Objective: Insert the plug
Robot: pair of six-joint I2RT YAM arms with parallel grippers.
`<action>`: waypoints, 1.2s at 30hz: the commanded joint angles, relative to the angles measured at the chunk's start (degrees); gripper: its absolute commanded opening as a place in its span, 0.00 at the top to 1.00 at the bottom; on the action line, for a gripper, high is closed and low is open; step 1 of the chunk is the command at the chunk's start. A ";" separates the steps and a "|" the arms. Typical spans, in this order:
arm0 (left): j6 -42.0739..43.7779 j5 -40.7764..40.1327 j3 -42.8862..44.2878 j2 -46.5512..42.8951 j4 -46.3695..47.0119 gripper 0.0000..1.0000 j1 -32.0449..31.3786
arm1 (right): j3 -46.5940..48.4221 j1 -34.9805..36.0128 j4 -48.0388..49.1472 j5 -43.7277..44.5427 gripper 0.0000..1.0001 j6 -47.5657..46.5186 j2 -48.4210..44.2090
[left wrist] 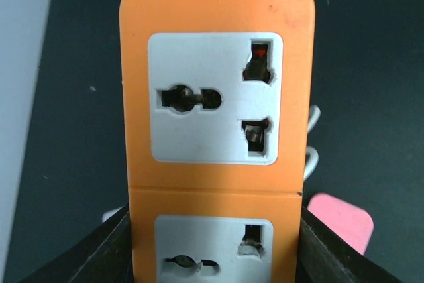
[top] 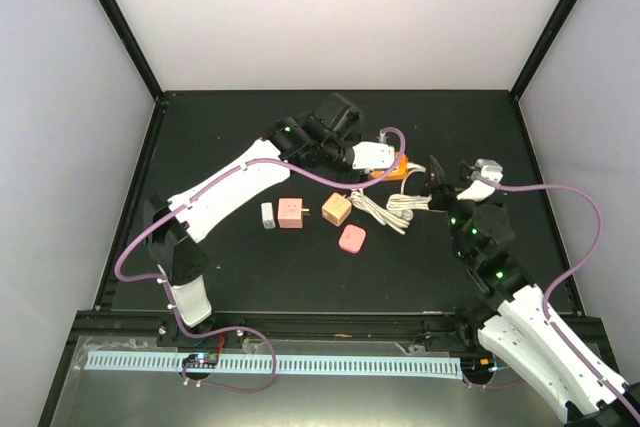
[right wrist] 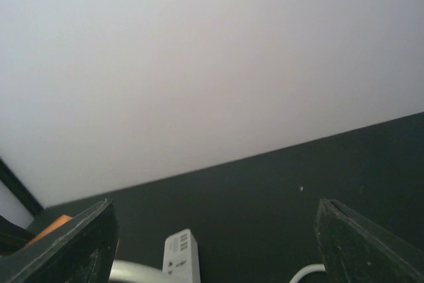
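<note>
An orange power strip [left wrist: 215,11] with grey sockets fills the left wrist view. My left gripper [left wrist: 215,253] is shut on its near end, one black finger [left wrist: 109,246] against each side. In the top view the strip [top: 398,167] lies at the table's middle back, in the left gripper [top: 385,159]. My right gripper [top: 438,180] is open just right of the strip. In the right wrist view its jaws [right wrist: 215,236] stand wide apart with a white socket block [right wrist: 181,258] low between them, not touched. The strip's orange corner [right wrist: 53,225] shows at the left.
A coiled white cable [top: 388,209] lies in front of the strip. A small white adapter [top: 267,216], a pink cube plug [top: 291,212], a tan cube [top: 336,209] and a pink block [top: 352,239] sit left of it. The pink block also shows in the left wrist view [left wrist: 341,220].
</note>
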 commanded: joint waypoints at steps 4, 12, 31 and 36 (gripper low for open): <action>-0.85 2.41 8.32 -0.62 0.18 0.98 -5.09 | -1.28 0.23 -1.75 10.87 0.17 -0.08 -8.40; 3.31 3.68 -4.15 -4.47 -12.99 0.98 -10.19 | 0.33 0.24 -2.53 10.72 0.20 -0.31 -7.48; 1.87 -7.95 -47.57 -19.67 0.84 0.98 -8.98 | 14.47 -0.18 -17.98 -17.06 0.79 4.92 24.10; 1.31 -11.03 -52.68 -19.50 4.76 0.98 -6.17 | 13.92 -0.20 -19.06 -27.02 0.84 5.18 31.08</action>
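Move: The left hand holds the orange strip; its place by the near table edge lies about 17 cm back, 16 left and 21 below. The yellow plug stands 8 cm left, level with the hand, the pink plug 19 left, the pink pad 6 back and 5 left. From the empty right hand the yellow plug is about 20 cm left, 1 ahead and 24 below; the white strip is 16 ahead, 17 left. Left swings held orange strip back, left, 20 cm down towards near table edge; right dips left, closing. ##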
